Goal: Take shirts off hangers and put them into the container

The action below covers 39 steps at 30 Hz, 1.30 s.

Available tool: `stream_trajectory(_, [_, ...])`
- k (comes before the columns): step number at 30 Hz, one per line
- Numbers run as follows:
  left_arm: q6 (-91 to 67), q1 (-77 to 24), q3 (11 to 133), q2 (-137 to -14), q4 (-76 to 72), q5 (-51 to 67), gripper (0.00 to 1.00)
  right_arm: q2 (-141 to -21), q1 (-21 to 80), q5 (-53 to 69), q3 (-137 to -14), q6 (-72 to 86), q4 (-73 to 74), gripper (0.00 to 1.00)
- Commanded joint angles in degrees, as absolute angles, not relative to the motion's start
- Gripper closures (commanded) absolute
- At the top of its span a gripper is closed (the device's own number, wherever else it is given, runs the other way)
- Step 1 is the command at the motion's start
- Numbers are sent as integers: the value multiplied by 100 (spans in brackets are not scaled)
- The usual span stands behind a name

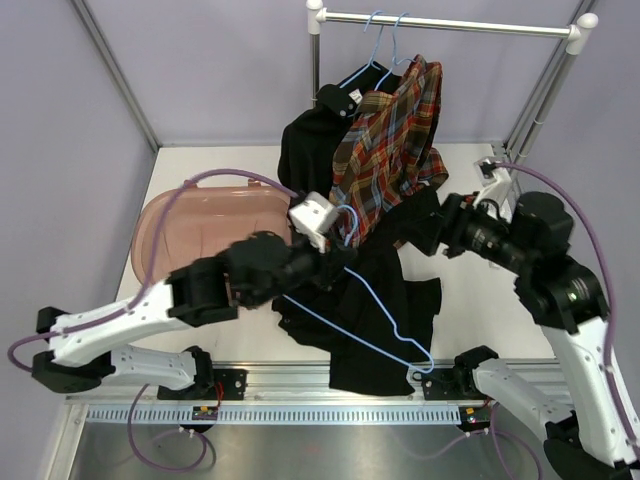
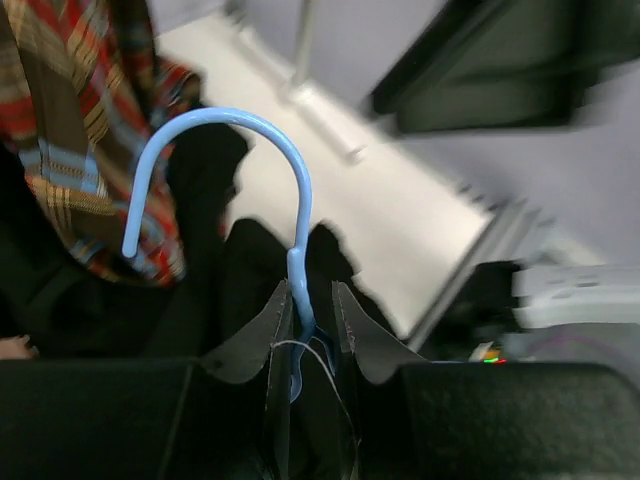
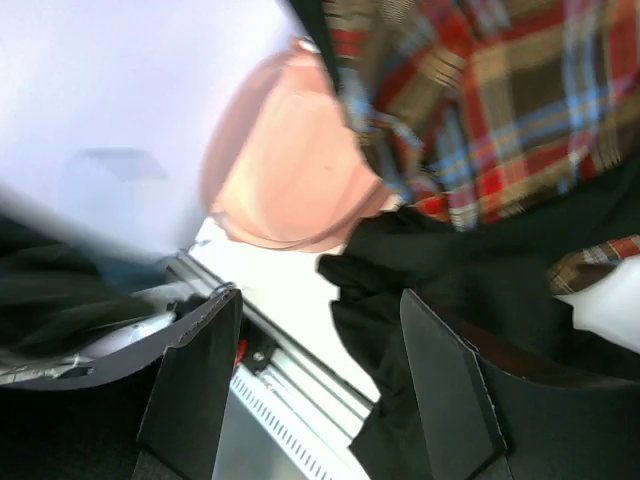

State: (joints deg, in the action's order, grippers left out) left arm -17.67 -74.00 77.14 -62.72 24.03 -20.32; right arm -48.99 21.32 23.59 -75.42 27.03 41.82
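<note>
A black shirt (image 1: 375, 310) lies spread on the table with a light-blue hanger (image 1: 385, 345) across it. My left gripper (image 1: 338, 256) is shut on that hanger's neck, and its hook (image 2: 250, 125) curves up above the left gripper (image 2: 305, 300). My right gripper (image 1: 445, 225) is open beside the black cloth (image 3: 450, 260), and the right gripper (image 3: 320, 340) has nothing between its fingers. A plaid shirt (image 1: 395, 140) and another black shirt (image 1: 310, 150) hang on hangers (image 1: 385, 45) from the rail. The pinkish container (image 1: 185, 230) stands at the left, and nothing shows inside the container (image 3: 290, 170).
The white-and-metal rail (image 1: 450, 25) crosses the back on two posts. A metal frame rail (image 1: 300, 385) runs along the table's near edge. Purple cables (image 1: 220, 180) loop over both arms. Walls close the left and back sides.
</note>
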Motion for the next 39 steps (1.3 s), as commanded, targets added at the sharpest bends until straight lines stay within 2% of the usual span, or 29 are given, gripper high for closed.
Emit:
stream_trajectory(1, [-1056,-7698,8094,-6687,2487,-3725,100,-4659,2162,2909,-8085,2444,5140,27])
stream_trajectory(5, [-818,-7734,8498,-7101,2627,-4130,100,-4544,2171,3401,-8288,2233,5825,28])
stream_trajectory(13, [-519,-7752,9166,-7391,2663,-4017,100,-3833,2171,3472,-7428,1820,6258,30])
stream_trajectory(22, [-404,-7752,9738,-7787,2751,-3815,100,-3656,2171,3603,-7453,1539,6513,41])
stream_trajectory(30, [-308,-7743,9861,-7901,2742,-3709,100,-3525,2162,3893,-7453,1468,6504,43])
stream_trajectory(33, [-299,-7743,9896,-7910,2698,-3621,100,-3524,2162,3963,-7427,1450,6504,50])
stream_trajectory(39, [-334,-7734,9905,-7866,2602,-3288,100,-3516,2171,4095,-7330,1424,6451,54])
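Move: The empty hanger's right end is what the right gripper goes for: about 17 cm behind it, level sideways and some 6 cm lower. The taken-off black shirt lies roughly 33 cm below the right gripper, 6 cm back and 5 cm to its left; the hanging plaid shirt is about 18 cm ahead and 5 cm left. From the left gripper, already holding the hanger by its neck, that end is some 12 cm back, 12 cm right and 7 cm down. Bring the right gripper back about 12 cm, rising slightly at first and then sinking some 8 cm, to the hanger's right end; turn it about 15 degrees counter-clockwise and partly close the fingers around the wire without shutting them. Keep the left grip on the neck, dip about 5 cm, then rise again while easing forward and right, rolling the hand's left side up. ##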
